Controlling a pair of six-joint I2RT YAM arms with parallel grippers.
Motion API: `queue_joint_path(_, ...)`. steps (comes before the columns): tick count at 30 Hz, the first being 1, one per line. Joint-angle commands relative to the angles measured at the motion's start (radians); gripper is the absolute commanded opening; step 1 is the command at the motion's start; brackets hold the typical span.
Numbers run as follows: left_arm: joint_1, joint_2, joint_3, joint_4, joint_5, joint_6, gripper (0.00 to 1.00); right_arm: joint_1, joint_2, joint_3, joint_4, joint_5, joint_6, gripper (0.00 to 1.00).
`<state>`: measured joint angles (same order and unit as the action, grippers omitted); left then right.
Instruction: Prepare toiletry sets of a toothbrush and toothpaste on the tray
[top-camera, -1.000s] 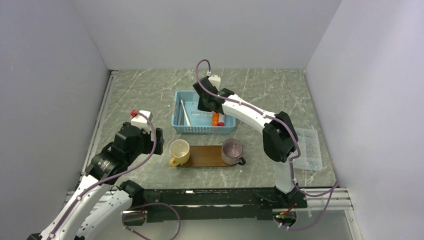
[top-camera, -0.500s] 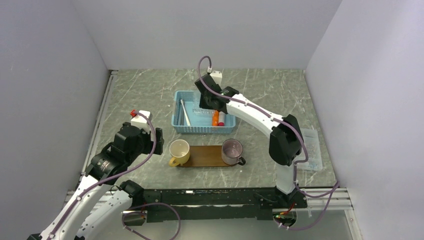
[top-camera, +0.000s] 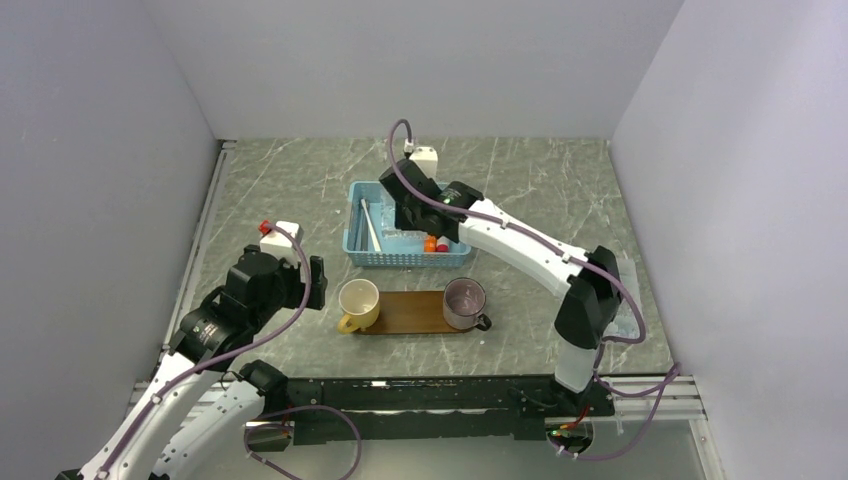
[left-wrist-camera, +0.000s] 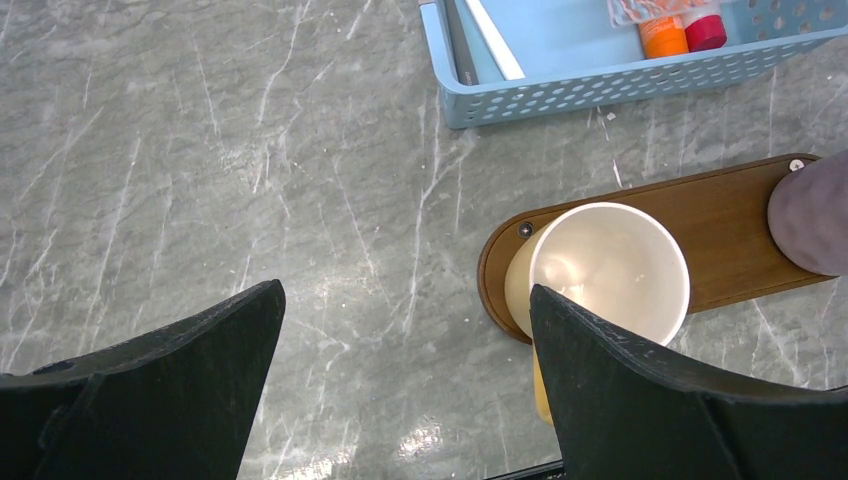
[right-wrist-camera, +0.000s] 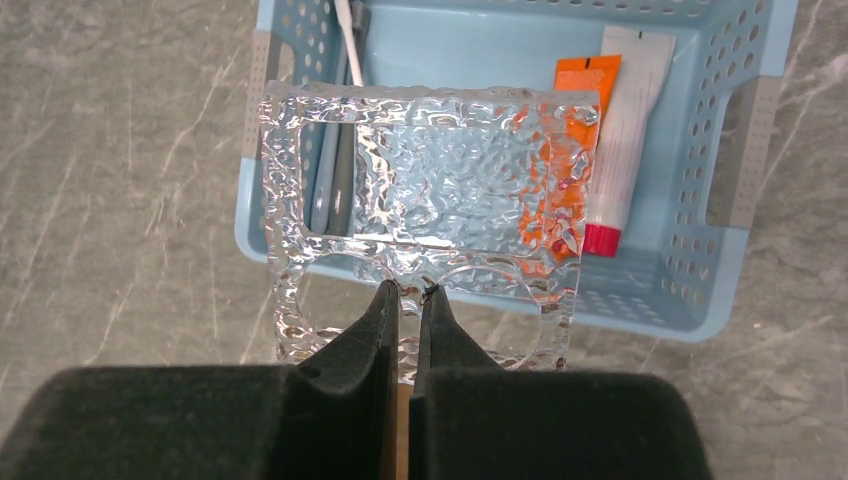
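Observation:
The dark-brown wooden tray (top-camera: 410, 312) (left-wrist-camera: 740, 230) lies in front of the light-blue basket (top-camera: 356, 250) (right-wrist-camera: 720, 290). Inside the basket lie a thin white toothbrush (top-camera: 368, 225) (left-wrist-camera: 490, 40) (right-wrist-camera: 345, 30) and an orange toothpaste tube (top-camera: 430, 243) (left-wrist-camera: 662, 30) (right-wrist-camera: 587, 78). My right gripper (top-camera: 410, 215) (right-wrist-camera: 410, 290) hangs over the basket, shut on the edge of a clear textured plastic holder (top-camera: 405, 232) (right-wrist-camera: 440, 190) with cut-out holes, which partly covers the toothpaste. My left gripper (top-camera: 318, 280) (left-wrist-camera: 405, 290) stands open over bare table, left of the tray, with nothing between its fingers.
A yellow cup (top-camera: 358, 302) (left-wrist-camera: 605, 270) sits on the tray's left end and a greyish-purple cup (top-camera: 465, 302) (left-wrist-camera: 815, 215) on its right end. A white tube with a red cap (right-wrist-camera: 625, 120) lies beside the toothpaste. A clear plastic box (top-camera: 625, 295) rests at the table's right.
The right arm's elbow has swung out toward the near right, and its wrist has shifted slightly left over the basket with the clear holder. The left arm has not moved.

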<state>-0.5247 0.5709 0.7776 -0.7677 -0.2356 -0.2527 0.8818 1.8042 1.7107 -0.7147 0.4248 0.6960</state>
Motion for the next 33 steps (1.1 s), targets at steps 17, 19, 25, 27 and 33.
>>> queue_joint_path(17, 0.005, -0.039, 0.009, 0.015, -0.018, -0.009, 0.99, 0.168, -0.262, -0.135, -0.152, 0.138, 0.205, 0.00)
queue_joint_path(19, 0.005, -0.045, 0.008, 0.017, -0.024, -0.011, 0.99, 0.186, -0.276, -0.156, -0.155, 0.132, 0.224, 0.00)
queue_joint_path(25, 0.005, -0.052, 0.009, 0.010, -0.053, -0.021, 0.99, 0.224, -0.311, -0.212, -0.171, 0.134, 0.273, 0.00)
queue_joint_path(27, 0.005, -0.058, 0.008, 0.008, -0.058, -0.022, 0.99, 0.236, -0.319, -0.229, -0.180, 0.136, 0.288, 0.00)
queue_joint_path(33, 0.005, -0.066, 0.006, 0.011, -0.061, -0.023, 0.99, 0.267, -0.334, -0.266, -0.185, 0.129, 0.337, 0.00)
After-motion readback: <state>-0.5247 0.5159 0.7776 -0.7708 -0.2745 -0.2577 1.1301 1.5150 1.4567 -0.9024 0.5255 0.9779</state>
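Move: The right hand, with the clear plastic piece pinched in its fingers over the basket's near side, has the middle of the wooden tray about 13 cm back, 4 cm to its right and 13 cm below. The yellow mug on the tray is some 13 cm back and 8 cm left, the purple mug 13 cm back and 16 cm right; the orange tube lies 6 cm ahead and 8 cm right. From the left hand the tray's middle is about 24 cm right, roughly level and 13 cm lower. With its fingers staying shut on the near edge of the clear plastic piece, the right hand draws back about 13 cm, away from the basket and towards the wooden tray, drifting a little to its right on the way. It arcs up some 3 cm over the first half and then sinks by the same amount as it comes in over the tray between the two mugs, the fingers tipping only about 5 degrees further down. ##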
